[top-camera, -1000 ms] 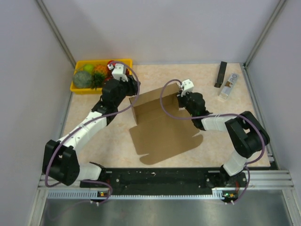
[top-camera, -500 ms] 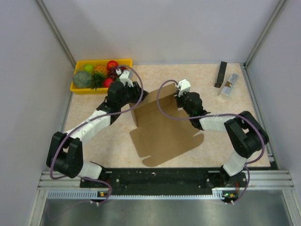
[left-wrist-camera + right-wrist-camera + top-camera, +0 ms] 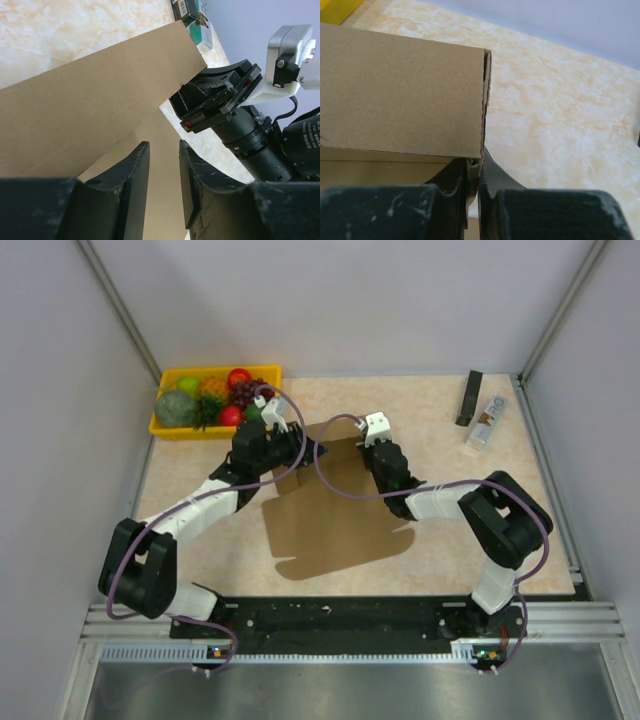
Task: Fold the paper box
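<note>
The paper box is a brown cardboard sheet lying flat mid-table, with its back panel raised upright. My right gripper is shut on that panel's right end. In the right wrist view the corrugated edge runs down into the pinch of the right gripper. My left gripper hovers at the panel's left end. In the left wrist view the left gripper is open, with a narrow gap between its fingers. Only flat cardboard shows behind that gap. The raised panel stands just beyond.
A yellow tray of fruit sits at the back left, close behind the left arm. At the back right lie a black bar and a small clear pack. Grey walls close in on both sides.
The right gripper and the raised panel have shifted slightly left, and the flat sheet slid left with them. The left gripper's jaws have narrowed. The right gripper has kept its pinch on the panel.
</note>
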Action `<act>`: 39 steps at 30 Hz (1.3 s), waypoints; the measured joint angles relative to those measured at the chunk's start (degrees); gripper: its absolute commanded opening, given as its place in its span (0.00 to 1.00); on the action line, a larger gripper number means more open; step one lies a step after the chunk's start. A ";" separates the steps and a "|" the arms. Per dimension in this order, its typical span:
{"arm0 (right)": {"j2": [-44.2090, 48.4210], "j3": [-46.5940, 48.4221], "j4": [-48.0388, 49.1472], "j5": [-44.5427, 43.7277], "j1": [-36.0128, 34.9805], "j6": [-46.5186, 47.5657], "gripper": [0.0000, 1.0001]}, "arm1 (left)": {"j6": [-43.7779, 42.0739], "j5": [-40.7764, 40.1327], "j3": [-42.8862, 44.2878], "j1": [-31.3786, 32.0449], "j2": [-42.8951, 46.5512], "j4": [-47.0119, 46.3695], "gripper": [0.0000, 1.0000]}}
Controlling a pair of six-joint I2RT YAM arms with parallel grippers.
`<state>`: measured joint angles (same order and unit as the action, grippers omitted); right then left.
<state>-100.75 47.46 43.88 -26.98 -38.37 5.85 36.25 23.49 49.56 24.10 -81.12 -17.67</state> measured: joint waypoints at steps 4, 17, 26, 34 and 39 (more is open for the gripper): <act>0.00 -0.02 0.07 0.26 0.04 0.68 0.00 | -2.14 -1.14 0.85 -0.07 1.31 3.72 0.39; 0.52 -0.22 -0.76 8.15 2.95 0.55 0.00 | -10.80 -15.13 4.87 -2.54 15.43 10.78 0.49; 0.72 -0.17 -1.29 10.93 3.98 0.52 0.00 | -11.19 -30.21 -23.04 -2.58 35.87 3.56 0.57; 0.94 -0.13 -1.90 12.26 4.42 0.50 0.00 | -9.14 -44.63 -19.98 -3.37 36.17 15.34 0.62; 0.96 -0.09 -1.97 13.11 4.68 0.50 0.00 | -6.97 -44.44 -21.86 -8.79 36.24 19.10 0.67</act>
<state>-99.79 47.37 41.91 -13.87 -33.69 6.35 29.28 -20.95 27.70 15.31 -44.88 1.43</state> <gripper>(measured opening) 0.032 0.654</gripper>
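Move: The box's standing left side flap lies some 9 cm to the left of the left gripper, roughly level with it fore and aft and about 10 cm below. The upright far wall stands about 5 cm ahead, 10 cm lower; the fruit tray is about 20 cm ahead, 26 cm left and 17 cm below. From the right gripper, already holding the far right corner, that side flap is some 20 cm left, 7 cm back and 3 cm lower. Lift the left gripper about 10 cm out of the box and carry it left over the side flap, then lower it outside, slightly back, ending some 22 cm left of where it began. Turn it roughly 50 degrees counter-clockwise on the way and open its fingers wider. Keep the right gripper pinched on the far right corner, turning it slightly counter-clockwise. ##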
